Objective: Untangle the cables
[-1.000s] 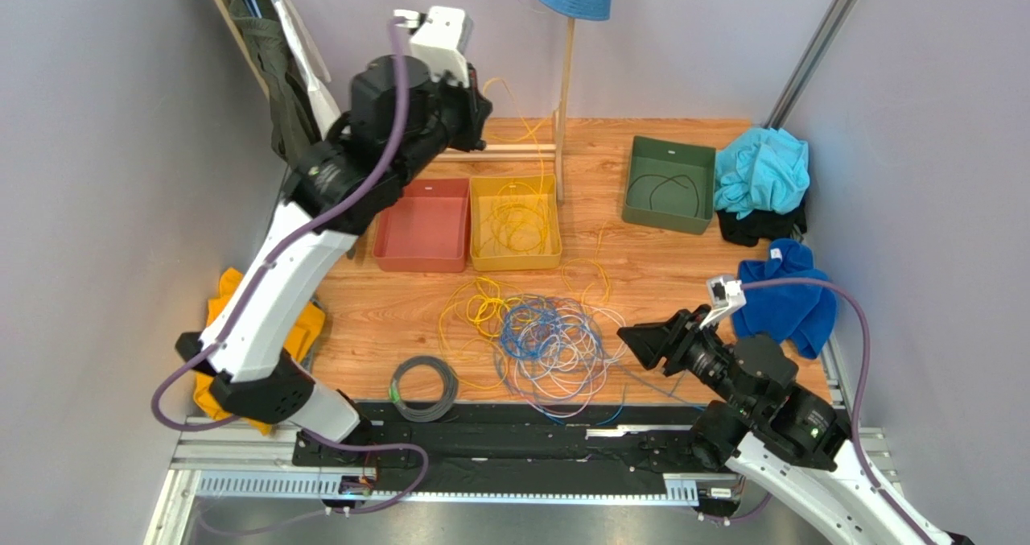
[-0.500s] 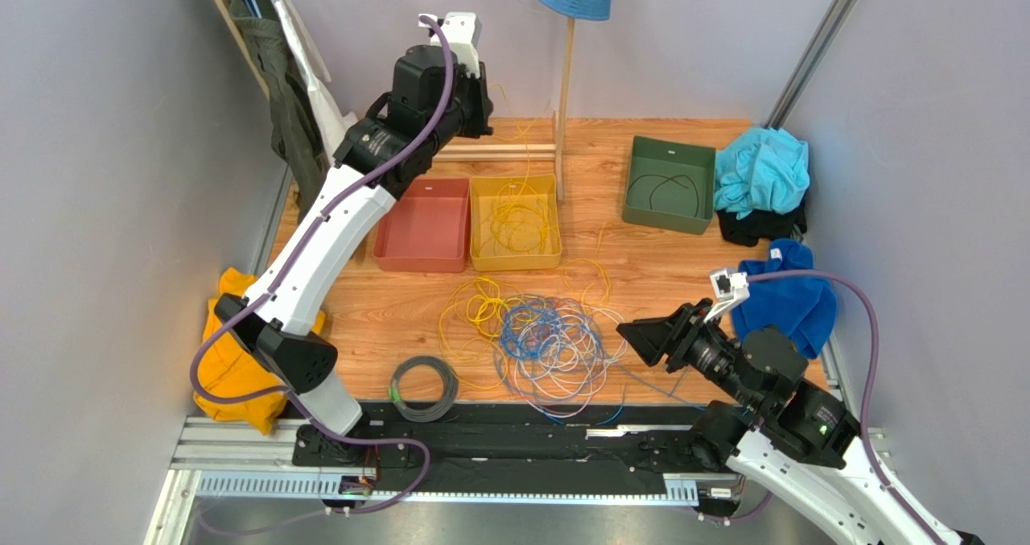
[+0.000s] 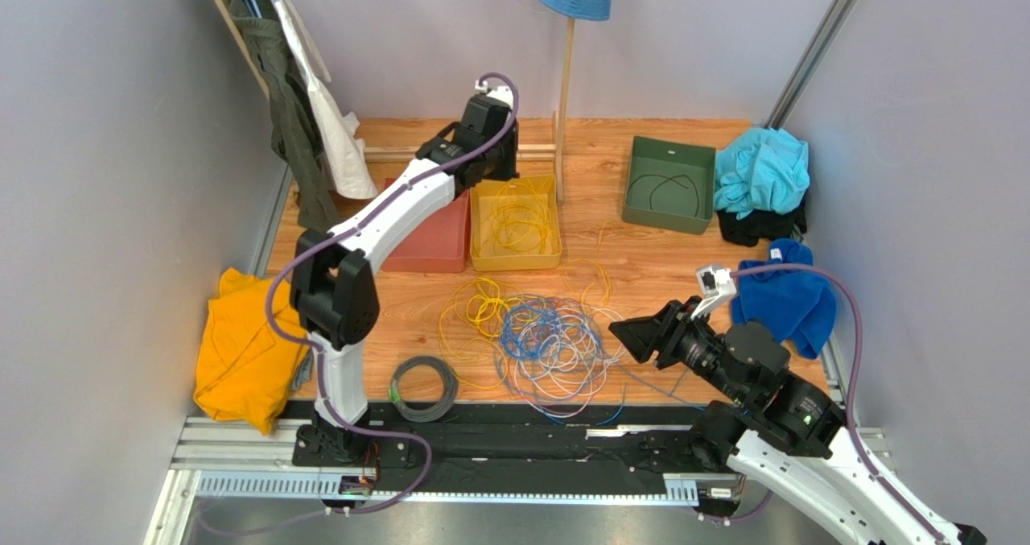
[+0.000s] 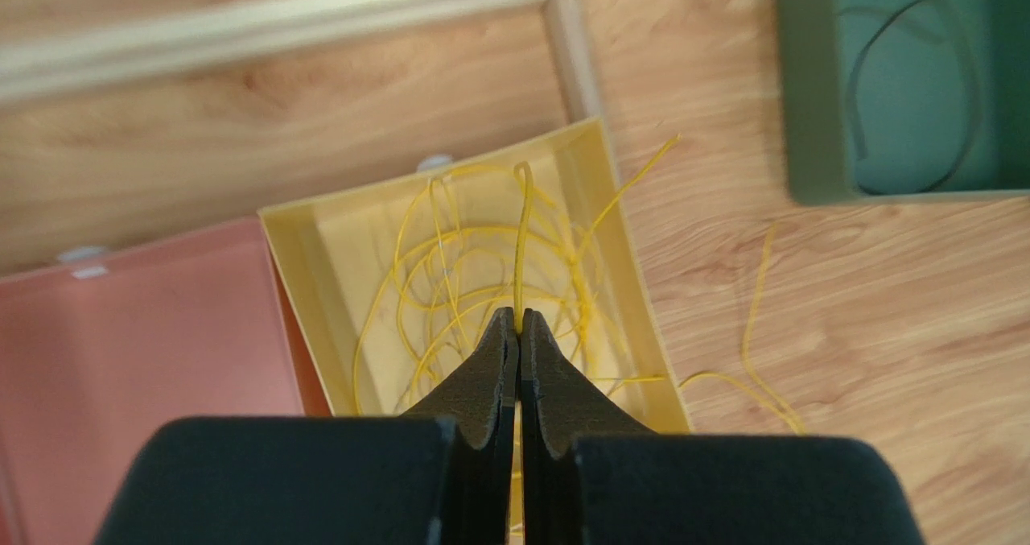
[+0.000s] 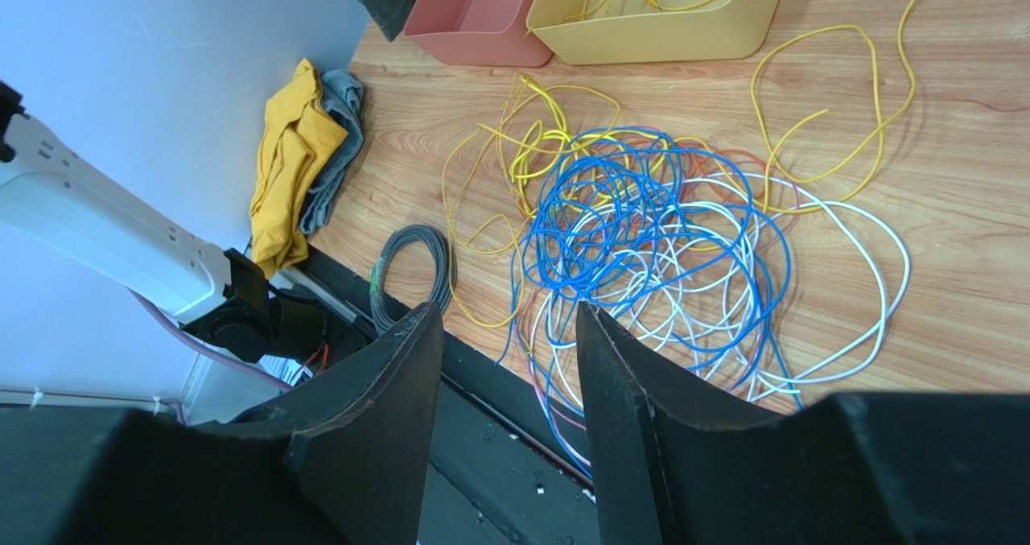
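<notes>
A loose tangle of blue, pale and yellow cables [image 3: 550,340] lies on the wooden table in front of the bins, spread wide in the right wrist view [image 5: 653,231]. More yellow cables [image 4: 472,267] are curled inside the yellow bin [image 3: 516,261]. My left gripper [image 4: 518,318] hangs over that bin, shut on one yellow cable that runs from its tips down into the bin. In the top view the left gripper [image 3: 493,168] is at the bin's far edge. My right gripper [image 3: 629,334] stands open just right of the tangle, with nothing between its fingers [image 5: 508,310].
A red bin [image 3: 429,249] adjoins the yellow one. A green bin [image 3: 667,183] with a dark cable stands at the back right. A dark grey coil [image 3: 423,386] lies near the front rail. A wooden pole [image 3: 563,86] rises behind the bins. Cloths lie at left [image 3: 242,346] and right [image 3: 792,298].
My left arm has come down from high above the table to the yellow bin, bringing the yellow cable with it. The right gripper has edged slightly left, still open.
</notes>
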### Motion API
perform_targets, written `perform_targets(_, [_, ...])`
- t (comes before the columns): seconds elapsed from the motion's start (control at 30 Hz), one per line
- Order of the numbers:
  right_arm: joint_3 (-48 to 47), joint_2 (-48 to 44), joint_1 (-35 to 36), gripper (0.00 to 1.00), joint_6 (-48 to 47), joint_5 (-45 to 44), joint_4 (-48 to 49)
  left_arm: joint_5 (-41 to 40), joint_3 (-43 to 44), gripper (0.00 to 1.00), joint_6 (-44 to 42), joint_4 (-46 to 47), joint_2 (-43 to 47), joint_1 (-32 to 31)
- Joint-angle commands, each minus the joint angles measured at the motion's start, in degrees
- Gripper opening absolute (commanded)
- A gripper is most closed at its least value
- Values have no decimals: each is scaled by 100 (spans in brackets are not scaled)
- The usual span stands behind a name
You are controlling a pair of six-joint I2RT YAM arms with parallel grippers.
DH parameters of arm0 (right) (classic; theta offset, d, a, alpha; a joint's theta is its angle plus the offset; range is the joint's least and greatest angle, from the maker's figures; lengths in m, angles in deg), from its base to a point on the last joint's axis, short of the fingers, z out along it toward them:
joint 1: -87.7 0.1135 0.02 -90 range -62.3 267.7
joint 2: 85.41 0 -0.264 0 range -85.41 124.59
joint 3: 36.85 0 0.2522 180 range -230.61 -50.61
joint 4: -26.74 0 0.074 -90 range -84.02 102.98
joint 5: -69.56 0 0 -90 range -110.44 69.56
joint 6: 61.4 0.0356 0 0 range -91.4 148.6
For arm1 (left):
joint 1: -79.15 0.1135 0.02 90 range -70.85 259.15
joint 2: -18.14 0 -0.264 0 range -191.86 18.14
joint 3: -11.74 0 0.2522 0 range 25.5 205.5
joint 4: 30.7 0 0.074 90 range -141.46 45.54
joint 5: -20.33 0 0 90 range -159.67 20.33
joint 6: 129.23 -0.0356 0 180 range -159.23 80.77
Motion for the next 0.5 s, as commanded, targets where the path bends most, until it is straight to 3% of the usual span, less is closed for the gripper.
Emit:
perform_targets(0.0, [22, 35, 39, 49, -130, -67, 283, 259, -207, 0, 319, 333, -302, 162])
perform_targets(0.13, [74, 79, 39, 49, -147, -67, 344, 312, -418, 0, 372, 263, -462, 171])
perform_targets(0.3, [101, 88, 31, 49, -156, -76, 344, 391, -1251, 67, 521, 588, 187, 171])
perform_targets(0.33, [110, 79, 31, 48, -147, -85, 344, 347, -1376, 76, 548, 623, 459, 171])
perform_targets(0.37, [118, 62, 39, 48, -147, -94, 344, 303, -1481, 98, 574, 650, 601, 171])
perform_targets(0.47, [153, 9, 39, 48, -121, -111, 335, 145, -1815, 99, 610, 597, 1207, 145])
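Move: The left hand, shut on the yellow cable, is above the far part of the yellow box, whose middle lies about 7 cm back, level sideways and 19 cm below. The red box is 17 cm to the left of the yellow one; the green box stands level ahead with the hand, 28 cm to its right. The cable tangle is 29 cm back, 6 cm right. From the right hand the yellow box is some 26 cm ahead, 20 cm left. The left hand sinks about 10 cm towards the yellow box, then opens wide and eases back 4 cm, releasing the yellow cable. ##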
